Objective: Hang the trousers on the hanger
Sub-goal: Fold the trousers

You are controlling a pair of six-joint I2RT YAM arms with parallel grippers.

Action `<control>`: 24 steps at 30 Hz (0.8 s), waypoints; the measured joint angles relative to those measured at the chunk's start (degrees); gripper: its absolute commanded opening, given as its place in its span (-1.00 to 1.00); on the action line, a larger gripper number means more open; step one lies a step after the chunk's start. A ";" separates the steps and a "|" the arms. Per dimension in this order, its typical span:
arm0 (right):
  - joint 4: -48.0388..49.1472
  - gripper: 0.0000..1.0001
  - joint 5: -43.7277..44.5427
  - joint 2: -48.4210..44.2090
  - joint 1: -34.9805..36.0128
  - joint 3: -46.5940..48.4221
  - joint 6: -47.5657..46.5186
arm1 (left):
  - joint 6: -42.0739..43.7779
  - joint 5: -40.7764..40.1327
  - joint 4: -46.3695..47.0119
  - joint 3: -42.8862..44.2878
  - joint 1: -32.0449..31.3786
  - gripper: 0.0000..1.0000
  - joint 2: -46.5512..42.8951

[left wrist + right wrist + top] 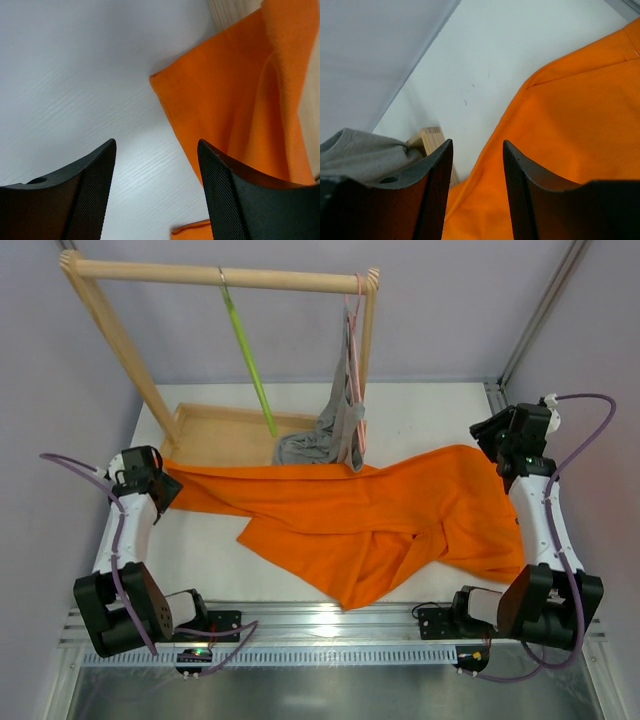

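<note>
The orange trousers [370,520] lie crumpled flat across the table from left to right. The lime-green hanger [250,360] hangs bare by its metal hook from the wooden rail. My left gripper [166,490] sits at the trousers' left end. In the left wrist view it [156,143] is open over white table, with the trousers' edge [240,100] just right of its fingers. My right gripper [497,455] hovers at the trousers' right end. In the right wrist view it [477,143] is open, with orange cloth [570,125] below the gap and nothing clamped.
A wooden rack [220,275] stands at the back on a wooden base tray [215,430]. A grey garment [335,430] hangs from a pink hanger [355,340] at the rail's right end and touches the trousers. Walls close in on both sides.
</note>
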 measured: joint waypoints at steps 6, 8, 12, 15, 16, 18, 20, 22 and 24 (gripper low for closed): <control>-0.31 -0.04 -4.31 -8.13 -0.04 -3.19 -1.14 | -3.23 0.76 4.46 -2.19 0.00 0.32 4.57; -0.63 -0.04 -5.27 -9.53 -0.04 -3.89 -1.49 | -4.13 0.74 5.66 -2.19 0.00 0.31 6.38; -0.74 -0.04 -6.84 -12.00 -0.04 -5.05 -1.86 | -5.88 0.83 7.72 -2.21 0.00 0.25 9.62; -0.63 -0.04 -7.91 -13.20 -0.04 -5.73 -2.03 | -7.34 1.11 9.20 -2.56 0.00 0.09 11.41; -0.61 -0.04 -8.04 -13.33 -0.04 -5.77 -2.12 | -7.61 1.31 9.55 -2.64 0.00 0.04 12.02; -0.63 -0.03 -8.26 -13.44 -0.04 -5.77 -2.45 | -8.55 1.57 10.34 -2.71 0.00 -0.03 13.68; -0.63 -0.04 -8.37 -13.51 -0.04 -5.81 -2.69 | -8.85 2.01 11.04 -2.75 0.00 -0.16 15.23; -0.61 -0.03 -8.41 -13.55 -0.04 -5.88 -2.78 | -8.85 2.40 11.23 -2.69 0.00 -0.50 16.59; -0.57 -0.04 -8.41 -13.55 -0.04 -6.12 -2.84 | -8.96 2.89 11.19 -2.60 0.00 -0.85 17.99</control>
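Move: The near-left corner of the orange trousers, where the open left fingers will shut, lies about 3 cm ahead of the left hand, 1 cm to its left and some 9 cm below. From this hand, the tip of the lower trouser leg is roughly 14 cm right and 4 cm back, and the wooden tray's middle is about 17 cm ahead and 19 cm right. From the right hand, that corner lies some 68 cm left, 8 cm back and 20 cm below. Down about 8.5 cm and slightly forward, the left hand sinks to the near-left corner of the trousers, its fingers tilting nearer to straight down; over the last part of the descent they close and pinch the cloth's edge beside the corner. Meanwhile the right hand, already empty and half open, draws back, up and left by some 6 cm over the trousers, then stops. ##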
